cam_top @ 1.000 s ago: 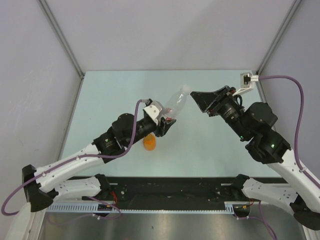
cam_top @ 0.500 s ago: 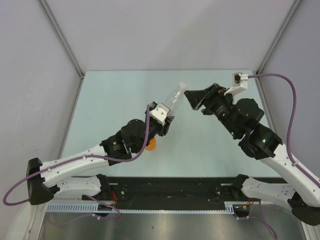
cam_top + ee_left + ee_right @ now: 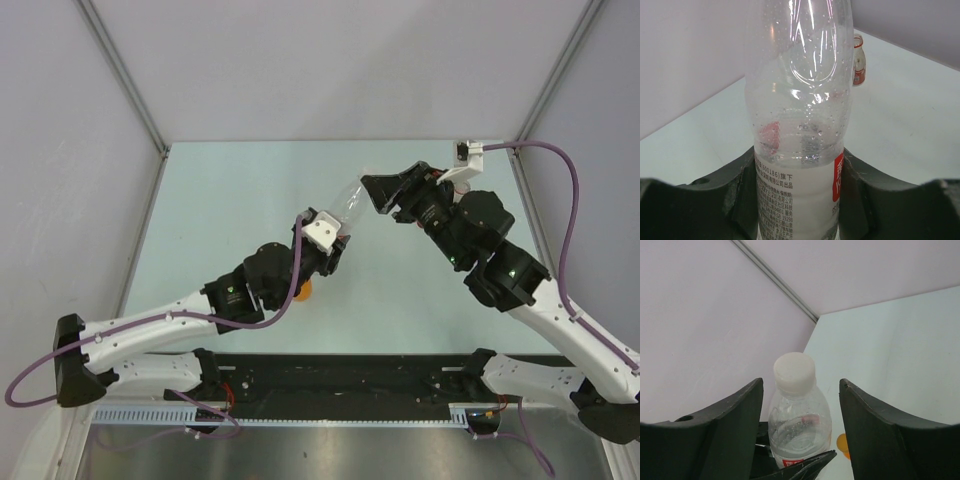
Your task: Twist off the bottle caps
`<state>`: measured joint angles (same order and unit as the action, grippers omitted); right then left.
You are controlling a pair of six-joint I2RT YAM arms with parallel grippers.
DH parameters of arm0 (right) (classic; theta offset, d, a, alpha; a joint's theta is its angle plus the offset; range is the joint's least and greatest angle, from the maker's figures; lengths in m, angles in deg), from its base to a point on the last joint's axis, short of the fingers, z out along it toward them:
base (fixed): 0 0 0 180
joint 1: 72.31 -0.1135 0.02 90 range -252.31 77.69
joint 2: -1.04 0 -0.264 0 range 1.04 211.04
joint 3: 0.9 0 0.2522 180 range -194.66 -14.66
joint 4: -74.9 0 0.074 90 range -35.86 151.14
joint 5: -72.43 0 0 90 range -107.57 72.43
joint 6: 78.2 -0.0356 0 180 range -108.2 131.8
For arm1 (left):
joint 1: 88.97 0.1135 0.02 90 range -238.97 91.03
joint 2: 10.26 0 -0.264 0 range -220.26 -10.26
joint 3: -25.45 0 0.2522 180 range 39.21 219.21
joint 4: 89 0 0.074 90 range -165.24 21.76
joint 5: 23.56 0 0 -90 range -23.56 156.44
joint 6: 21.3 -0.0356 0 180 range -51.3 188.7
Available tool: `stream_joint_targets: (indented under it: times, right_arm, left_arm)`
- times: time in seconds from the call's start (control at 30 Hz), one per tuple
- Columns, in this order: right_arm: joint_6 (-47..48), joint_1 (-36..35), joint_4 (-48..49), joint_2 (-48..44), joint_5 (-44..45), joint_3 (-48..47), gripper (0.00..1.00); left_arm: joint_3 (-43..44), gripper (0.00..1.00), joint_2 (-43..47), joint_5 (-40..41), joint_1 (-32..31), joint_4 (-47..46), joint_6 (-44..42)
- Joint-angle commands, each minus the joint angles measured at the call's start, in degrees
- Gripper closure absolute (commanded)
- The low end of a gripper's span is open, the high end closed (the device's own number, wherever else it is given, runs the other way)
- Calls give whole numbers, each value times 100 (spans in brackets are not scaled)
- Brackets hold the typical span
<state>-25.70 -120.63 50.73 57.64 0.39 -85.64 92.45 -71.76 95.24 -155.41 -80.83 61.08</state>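
My left gripper [image 3: 797, 200] is shut on the labelled body of a clear bottle [image 3: 800, 100], which it holds tilted off the table [image 3: 345, 210]. The bottle's white cap [image 3: 794, 371] points at my right gripper [image 3: 801, 385]. That gripper is open, one finger on each side of the cap with a gap on both sides; in the top view it [image 3: 372, 190] sits at the bottle's top end. A squat orange bottle [image 3: 300, 291] stands on the table under the left arm, partly hidden. A small clear bottle with a red neck ring [image 3: 858, 60] stands farther back.
The pale green table [image 3: 220, 200] is boxed in by grey walls at the back and sides. A white cable mount [image 3: 468, 152] on the right wrist hangs near the back right corner. Both arm bases sit on the black rail [image 3: 340, 375] at the near edge.
The right gripper has moved left up to the bottle's cap and its jaws have spread. The left arm has turned the held bottle a little.
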Motion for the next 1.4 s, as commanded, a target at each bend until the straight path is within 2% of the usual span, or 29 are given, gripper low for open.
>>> stream_joint_targets:
  times: [0.0, 0.2, 0.7, 0.9, 0.97, 1.13, 1.17, 1.23, 1.33, 1.37]
  right_arm:
    - [32, -20, 417, 97, -20, -241, 36]
    - [41, -3, 496, 194, -3, -241, 41]
    - [146, -3, 681, 176, 42, -241, 43]
    - [146, -2, 611, 229, -99, -250, 60]
    - [146, -3, 585, 238, -91, -241, 62]
    - [146, 6, 550, 255, -135, -241, 75]
    - [146, 6, 541, 273, -152, -241, 80]
    - [155, 15, 506, 282, -196, -241, 100]
    - [338, 24, 514, 325, -503, -250, 100]
    - [400, 24, 514, 334, -599, -241, 100]
  left_arm:
    - [-6, 100, 146, 161, -80, -259, -135]
    - [-32, 100, 190, 161, -124, -268, -161]
    - [-129, 100, 208, 205, -159, -259, -188]
    - [-147, 100, 234, 197, -151, -312, -179]
    - [-138, 100, 234, 197, -159, -312, -179]
    - [-146, 100, 261, 188, -159, -303, -170]
    - [-146, 100, 269, 179, -151, -303, -179]
    - [-138, 100, 296, 179, -159, -294, -179]
    - [-155, 100, 427, -110, -168, -251, -196]
    - [-155, 100, 489, -450, -159, -233, -188]
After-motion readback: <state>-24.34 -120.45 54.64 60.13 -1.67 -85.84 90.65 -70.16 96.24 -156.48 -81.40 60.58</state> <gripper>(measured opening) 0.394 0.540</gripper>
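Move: The clear bottle's white cap sits almost between the right hand's open fingertips: about 1 cm ahead, 1 cm to the left and 1 cm above. The bottle's body hangs some 9 cm below that hand, 5 cm left and 2 cm back; far below stand the orange bottle, roughly 14 cm left and 3 cm back, and the red cap, about 20 cm ahead and 17 cm right. From the left hand, holding the bottle, the white cap is about 12 cm up, 3 cm ahead, 5 cm right. The right hand eases about 1.5 cm left and forward, bringing its open fingertips around the white cap, and all but stops there with its wrist unturned. Only then do its fingers close from about two-thirds to two-fifths open, pinching the cap from both sides, while the left hand keeps its grip on the bottle's label and holds it up nearly still. ##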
